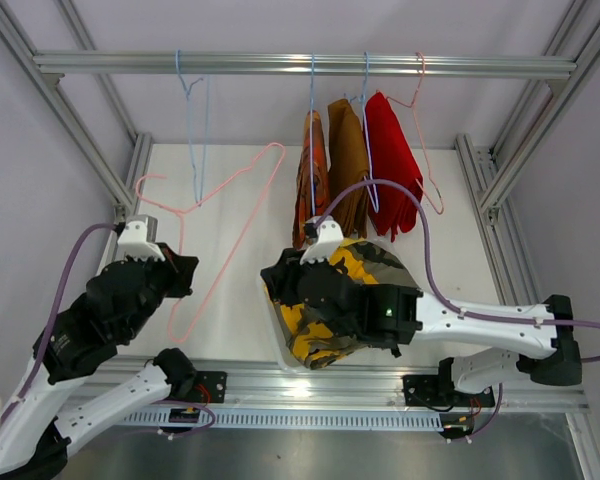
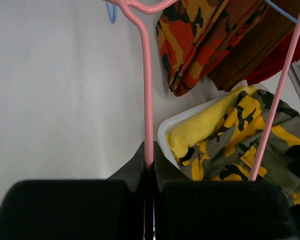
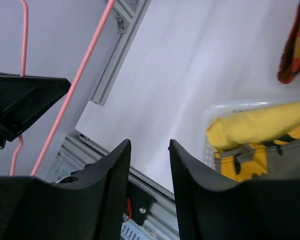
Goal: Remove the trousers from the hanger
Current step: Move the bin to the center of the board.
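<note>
My left gripper (image 1: 185, 270) (image 2: 149, 161) is shut on the wire of an empty pink hanger (image 1: 230, 215) (image 2: 148, 90), held off the rail above the table. Three pairs of trousers hang from the rail: orange-red patterned (image 1: 313, 170) (image 2: 195, 35), brown (image 1: 347, 165) and red (image 1: 392, 160). Yellow trousers (image 2: 205, 125) (image 3: 260, 125) and camouflage trousers (image 1: 330, 305) (image 2: 240, 145) lie in the white basket (image 2: 165, 127) (image 3: 210, 122). My right gripper (image 1: 273, 282) (image 3: 149, 145) hovers at the basket's left side, open, with nothing between its fingers.
An empty blue hanger (image 1: 195, 130) hangs on the rail (image 1: 280, 64) at the left. Aluminium frame posts stand at both sides, and a frame bar (image 1: 310, 385) runs along the table's near edge. My right arm lies across the basket.
</note>
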`<action>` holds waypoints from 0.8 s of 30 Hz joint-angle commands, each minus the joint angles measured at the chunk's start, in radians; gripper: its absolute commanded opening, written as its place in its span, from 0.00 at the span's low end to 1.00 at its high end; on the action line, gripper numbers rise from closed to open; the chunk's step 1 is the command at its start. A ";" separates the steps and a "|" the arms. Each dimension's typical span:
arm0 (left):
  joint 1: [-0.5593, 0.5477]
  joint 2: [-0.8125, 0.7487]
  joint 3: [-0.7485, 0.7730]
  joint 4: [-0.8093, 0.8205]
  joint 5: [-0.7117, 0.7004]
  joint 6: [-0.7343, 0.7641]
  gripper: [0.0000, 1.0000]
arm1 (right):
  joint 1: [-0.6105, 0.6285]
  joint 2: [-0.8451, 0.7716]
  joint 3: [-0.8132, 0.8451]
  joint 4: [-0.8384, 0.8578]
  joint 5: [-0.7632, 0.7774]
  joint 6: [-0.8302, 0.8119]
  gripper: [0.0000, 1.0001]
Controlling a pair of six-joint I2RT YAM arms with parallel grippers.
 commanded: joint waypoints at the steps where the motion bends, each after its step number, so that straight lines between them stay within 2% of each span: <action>1: -0.007 -0.019 0.021 0.047 0.075 0.009 0.01 | -0.022 0.059 0.044 0.173 -0.060 -0.011 0.42; 13: -0.007 -0.041 0.016 0.063 0.101 0.052 0.01 | -0.025 0.126 0.050 0.453 -0.161 -0.099 0.44; 24: -0.007 -0.047 0.005 0.067 0.064 0.073 0.01 | -0.021 0.136 0.044 0.499 -0.187 -0.132 0.40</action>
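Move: Roughly 8 cm to the right hand's left, 2 cm ahead and about 3 cm higher runs the long free bar of the pink hanger. The bin with the yellow and camouflage trousers sits some 13 cm ahead of the right hand, 15 cm to its right and 24 cm lower, while the orange trousers hang about 25 cm ahead and 8 cm right, near hand height. For the left hand, which holds the hanger's other side, that bar is about 5 cm to the right, level fore and aft and in height. Swinging left towards the pink hanger's free bar, the right hand goes about 7 cm, fast at first, then climbs some 4 cm as it slows, its left side rolling up and the fingers turning a little counter-clockwise, still half open. It ends with the fingertips close beside the bar, touch not clear. The left hand keeps its pinch on the hanger, nearly still. ##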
